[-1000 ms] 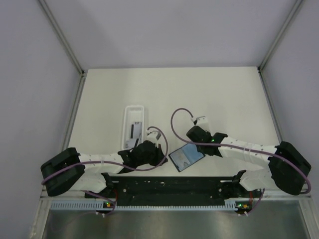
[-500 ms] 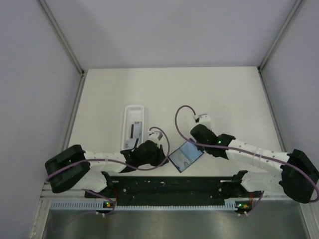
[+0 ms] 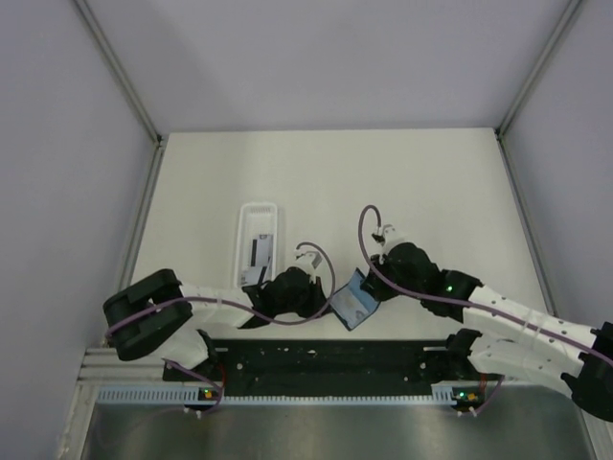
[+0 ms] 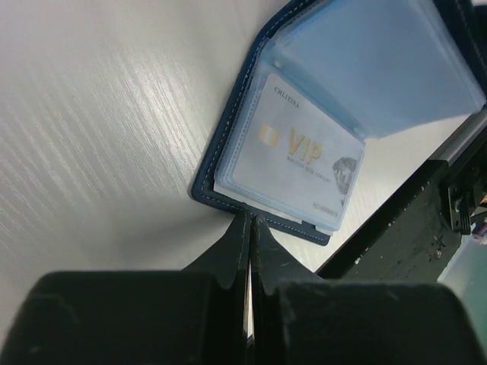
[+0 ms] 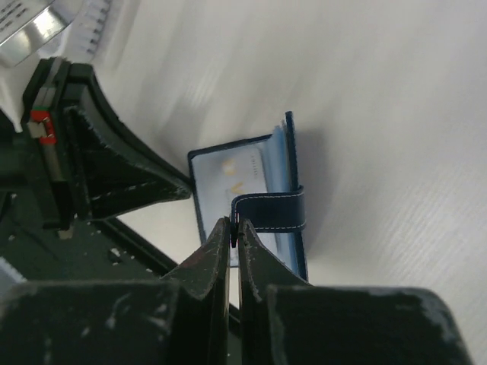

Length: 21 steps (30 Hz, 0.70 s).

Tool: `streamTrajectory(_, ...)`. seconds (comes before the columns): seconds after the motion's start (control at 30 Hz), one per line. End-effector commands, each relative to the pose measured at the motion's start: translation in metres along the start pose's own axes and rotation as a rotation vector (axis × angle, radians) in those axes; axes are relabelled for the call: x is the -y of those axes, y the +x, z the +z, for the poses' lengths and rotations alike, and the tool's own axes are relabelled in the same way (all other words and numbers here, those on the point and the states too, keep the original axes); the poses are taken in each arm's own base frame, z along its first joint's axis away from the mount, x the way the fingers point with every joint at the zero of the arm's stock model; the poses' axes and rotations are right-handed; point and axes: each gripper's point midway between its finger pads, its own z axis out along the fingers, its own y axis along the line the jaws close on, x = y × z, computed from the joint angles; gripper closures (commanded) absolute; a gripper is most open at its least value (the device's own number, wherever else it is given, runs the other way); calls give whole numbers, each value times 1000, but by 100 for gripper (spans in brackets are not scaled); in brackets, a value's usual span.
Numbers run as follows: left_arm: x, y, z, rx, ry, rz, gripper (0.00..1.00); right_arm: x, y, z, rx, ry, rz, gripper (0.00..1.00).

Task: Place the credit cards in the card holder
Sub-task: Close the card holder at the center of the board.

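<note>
The navy card holder (image 3: 356, 305) lies half open near the table's front edge, between my two grippers. A pale card marked VIP (image 4: 297, 156) sits inside it under a clear blue sleeve (image 4: 380, 68). My left gripper (image 4: 249, 219) is shut, its tips touching the holder's near stitched edge; I see nothing between the fingers. My right gripper (image 5: 236, 224) is shut on the end of the holder's strap (image 5: 270, 211), holding that flap up off the table. More credit cards (image 3: 259, 251) lie in the white tray.
The long white tray (image 3: 259, 213) stands just left of and behind my left gripper (image 3: 324, 302). The black base rail (image 3: 326, 359) runs along the near edge, close under the holder. Grey walls close in both sides.
My right gripper has shut on the strap and moved left, raising the flap so the holder looks narrower. The left arm has shifted slightly right, still shut.
</note>
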Motion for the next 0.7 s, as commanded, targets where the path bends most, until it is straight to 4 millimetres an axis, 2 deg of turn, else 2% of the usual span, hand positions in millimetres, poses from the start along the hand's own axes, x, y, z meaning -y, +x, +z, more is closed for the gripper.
streamTrajectory(0.0,18,-24,-9,89,44,12,100,-48,5,-8,-17,-263,60,100)
streamTrajectory(0.13,5,-31,-26,150,-11,5,100,-72,12,-9,-27,-388,102,100)
streamTrajectory(0.37,-8,-36,-56,211,-62,5,100,-97,24,6,-49,-447,105,100)
streamTrajectory(0.57,-18,-41,-80,267,-95,-17,100,-102,40,30,-75,-439,124,100)
streamTrajectory(0.67,-24,-41,-90,295,-104,-29,100,-98,57,45,-115,-418,126,100)
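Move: The right hand holds the raised cover of the card holder by its strap; the holder's lower half, with the cards in it, lies about 5 cm back, 5 cm to the left and some 8 cm below. The closed left fingertips rest at its left edge, with the middle of that half about 6 cm to their right, level ahead and about 1 cm below. From the left hand the white tray is roughly 16 cm ahead and 19 cm left. Leftward and back, the right hand sweeps the pinched strap about 10 cm over the lower half of the card holder, first level, then sinking some 3 cm, its wrist turning about 25 degrees as it goes. The left hand comes off the holder's edge, rising about 6 cm and then also drawing about 6 cm to the left, fingers kept shut. ##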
